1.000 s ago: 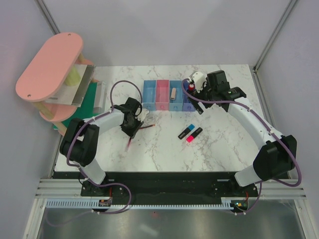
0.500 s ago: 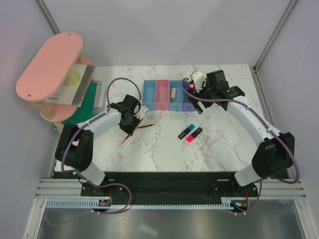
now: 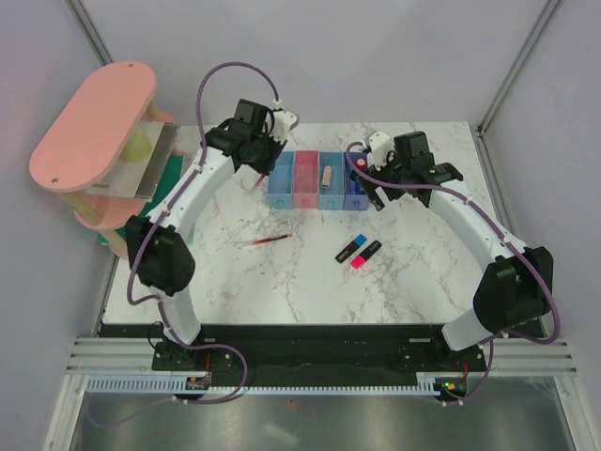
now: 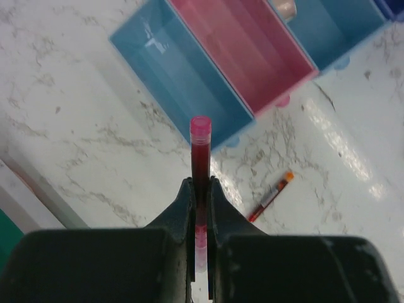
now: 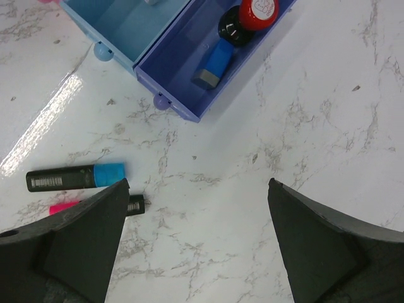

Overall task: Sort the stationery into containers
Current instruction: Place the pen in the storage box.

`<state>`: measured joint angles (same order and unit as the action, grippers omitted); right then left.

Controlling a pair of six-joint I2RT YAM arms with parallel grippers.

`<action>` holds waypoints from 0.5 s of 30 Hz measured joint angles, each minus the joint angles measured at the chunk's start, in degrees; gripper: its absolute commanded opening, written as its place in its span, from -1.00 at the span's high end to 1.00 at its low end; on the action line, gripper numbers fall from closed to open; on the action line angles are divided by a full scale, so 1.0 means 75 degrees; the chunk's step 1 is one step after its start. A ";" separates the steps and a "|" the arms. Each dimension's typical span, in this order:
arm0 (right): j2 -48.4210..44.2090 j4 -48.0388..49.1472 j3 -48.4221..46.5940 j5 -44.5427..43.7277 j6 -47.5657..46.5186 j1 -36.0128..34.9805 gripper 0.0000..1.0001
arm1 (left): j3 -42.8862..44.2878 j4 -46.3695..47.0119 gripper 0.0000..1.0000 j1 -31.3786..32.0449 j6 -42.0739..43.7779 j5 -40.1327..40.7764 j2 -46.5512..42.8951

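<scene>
My left gripper (image 3: 261,162) (image 4: 200,183) is shut on a thin dark-red pen (image 4: 200,151), held above the table just left of the leftmost light blue bin (image 4: 180,76) (image 3: 282,177). A second red pen (image 3: 266,242) (image 4: 271,197) lies on the marble. The blue highlighter (image 3: 351,248) (image 5: 76,178) and pink highlighter (image 3: 366,254) (image 5: 95,205) lie side by side. In the third bin lies a beige eraser (image 3: 327,176). The purple bin (image 5: 170,76) holds a blue block (image 5: 213,63) and a red-black capped piece (image 5: 249,16). My right gripper (image 3: 374,191) (image 5: 197,186) hangs open and empty beside it.
A pink bin (image 3: 306,177) (image 4: 246,44) sits second in the row. A big pink oval-topped shelf rack (image 3: 94,122) with a metal tray (image 3: 160,155) and a green piece (image 3: 174,183) stands at the left. Grey walls close in the table's back and sides.
My left gripper closed on one red pen, lifted it off the table and swung back to the left end of the bins. The right arm barely moved.
</scene>
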<state>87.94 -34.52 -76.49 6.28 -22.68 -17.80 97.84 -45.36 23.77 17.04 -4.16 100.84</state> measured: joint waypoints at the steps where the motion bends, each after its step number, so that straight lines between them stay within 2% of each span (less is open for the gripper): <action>1: 0.0000 0.0099 0.0047 0.0000 0.0058 0.0029 -0.96 | 0.0600 -0.0044 0.96 -0.0009 -0.0003 -0.0023 0.0443; 5: 0.0090 0.0356 0.0289 0.0125 0.0408 0.0172 -0.96 | 0.2439 0.0035 0.96 -0.0017 -0.0052 -0.0137 0.2025; 8: 0.0274 0.0408 0.0458 0.0393 0.0688 0.0233 -0.96 | 0.3360 0.0050 0.96 -0.0023 -0.0119 -0.0213 0.2984; 11: 0.0551 0.0259 0.0533 0.0775 0.0898 0.0239 -0.96 | 0.3797 0.0064 0.96 -0.0023 -0.0169 -0.0265 0.3652; 15: 0.0924 -0.0125 0.0539 0.1405 0.1000 0.0239 -0.96 | 0.3832 0.0055 0.96 -0.0023 -0.0216 -0.0268 0.4077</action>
<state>94.87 -35.46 -72.44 16.82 -15.18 -16.01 126.58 -44.95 23.59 15.42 -6.17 131.41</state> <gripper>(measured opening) 0.982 0.053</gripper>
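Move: The storage box's left, light-blue compartment lies about 11 cm ahead of the left hand, 4 cm to its right and 17 cm below; the pink compartment stands 6 cm right of that one, and a red-black pen lies 7 cm back and 2 cm right of the hand. From the right hand, the black-pink marker is roughly 9 cm back, 6 cm left, 16 cm down, and the black-blue marker 7 cm back, 9 cm left. Still pinching the red pen, the left hand sweeps about 11 cm forward and 5 cm to the right until it is over the storage box's left compartment, then slows and sinks some 7 cm towards it with its slant nearly unchanged and the fingers shut. Meanwhile the empty, wide-open right hand drops some 7 cm, draws back and a little left towards the two markers, and tips its fingers more steeply down without touching anything. ##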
